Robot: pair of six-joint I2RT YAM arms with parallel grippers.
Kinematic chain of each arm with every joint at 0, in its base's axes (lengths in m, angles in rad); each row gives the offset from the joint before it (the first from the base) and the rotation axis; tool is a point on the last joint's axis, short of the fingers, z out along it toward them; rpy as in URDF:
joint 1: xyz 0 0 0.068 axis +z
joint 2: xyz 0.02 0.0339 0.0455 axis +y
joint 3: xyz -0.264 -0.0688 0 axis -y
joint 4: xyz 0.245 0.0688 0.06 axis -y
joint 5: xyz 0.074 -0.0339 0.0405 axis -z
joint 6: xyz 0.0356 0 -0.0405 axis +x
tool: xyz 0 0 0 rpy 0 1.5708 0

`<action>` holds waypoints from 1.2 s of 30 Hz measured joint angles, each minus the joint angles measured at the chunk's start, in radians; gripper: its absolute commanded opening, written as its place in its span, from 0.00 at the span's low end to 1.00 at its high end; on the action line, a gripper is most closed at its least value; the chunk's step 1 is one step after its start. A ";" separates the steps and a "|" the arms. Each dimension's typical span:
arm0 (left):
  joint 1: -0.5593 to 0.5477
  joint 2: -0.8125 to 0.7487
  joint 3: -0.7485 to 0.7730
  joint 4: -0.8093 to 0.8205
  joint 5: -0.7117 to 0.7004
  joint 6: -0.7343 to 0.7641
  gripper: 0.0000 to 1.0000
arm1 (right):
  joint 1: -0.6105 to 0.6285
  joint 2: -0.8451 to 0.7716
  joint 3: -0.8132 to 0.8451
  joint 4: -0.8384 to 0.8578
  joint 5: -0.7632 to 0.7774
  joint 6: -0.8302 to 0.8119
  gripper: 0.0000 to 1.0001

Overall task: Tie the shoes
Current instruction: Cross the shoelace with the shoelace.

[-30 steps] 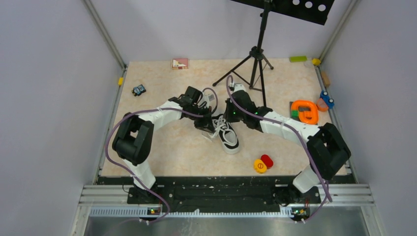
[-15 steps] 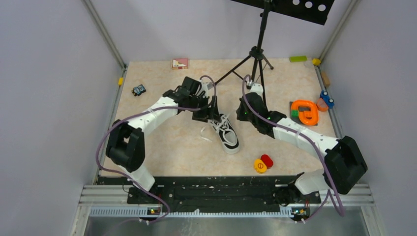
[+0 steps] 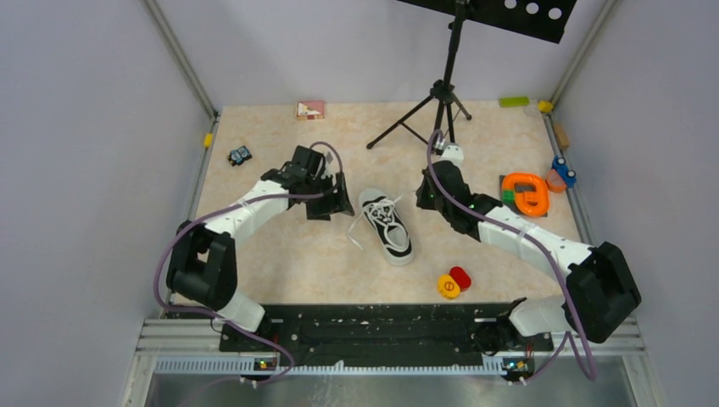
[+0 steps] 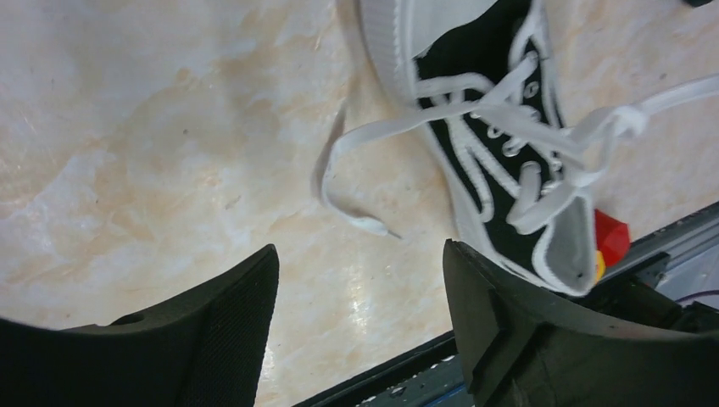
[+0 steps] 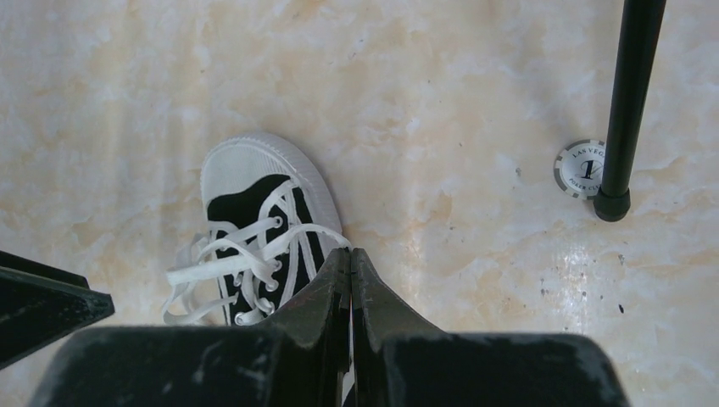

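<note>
The shoe (image 3: 387,225), a small black sneaker with white laces, lies mid-table, toe cap pointing to the far side. My left gripper (image 3: 346,200) hovers just left of the toe. Its jaws are open in the left wrist view (image 4: 360,250) with only bare table between them. The shoe (image 4: 500,161) lies to the upper right there, and a loose lace end (image 4: 360,222) trails on the table. My right gripper (image 3: 421,193) is beside the shoe's right flank, shut (image 5: 350,252). A lace strand of the shoe (image 5: 254,220) runs up to its tip; whether it is pinched does not show.
A black tripod (image 3: 441,106) stands behind the right gripper; one leg (image 5: 627,102) ends by a poker chip (image 5: 583,168). Red and yellow discs (image 3: 454,282) lie near the front. An orange toy (image 3: 526,193), a small toy car (image 3: 240,155) and a puzzle card (image 3: 310,109) sit around the edges.
Both grippers have drawn away from the shoe, left one leftward, right one rightward. The left gripper opened and let go of a lace, which now lies loose. The shoe stayed where it was.
</note>
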State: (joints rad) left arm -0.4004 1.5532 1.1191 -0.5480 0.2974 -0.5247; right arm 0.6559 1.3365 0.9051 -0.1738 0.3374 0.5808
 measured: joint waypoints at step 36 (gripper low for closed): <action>0.021 -0.245 -0.080 -0.010 -0.373 -0.071 0.00 | -0.071 -0.109 -0.026 -0.058 0.009 -0.003 0.00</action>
State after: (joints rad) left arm -0.3798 1.3083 1.0393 -0.5575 -0.0757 -0.5953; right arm 0.5850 1.2274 0.8787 -0.2314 0.3462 0.5774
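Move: Just below the left hand's open fingers lies the loose shoelace end, about 2 cm back, 2 cm to the right and 10 cm down. The shoe stands roughly 13 cm to that hand's right, level with it and 7 cm lower. The right hand already holds the other lace end; from it the loose end is some 19 cm left, 6 cm back and 14 cm down, the shoe 8 cm left, 4 cm back and 11 cm down. Dipping about 9 cm to the table, the left hand first eases back and then forward again, tips its fingers nearer to straight down (some 20 degrees) and pinches the loose lace end. It then lifts some 13 cm while drawing left, away from the shoe, turning counter-clockwise. The right hand keeps its pinch, waits, then pulls its end about 4 cm right, rising slightly. ##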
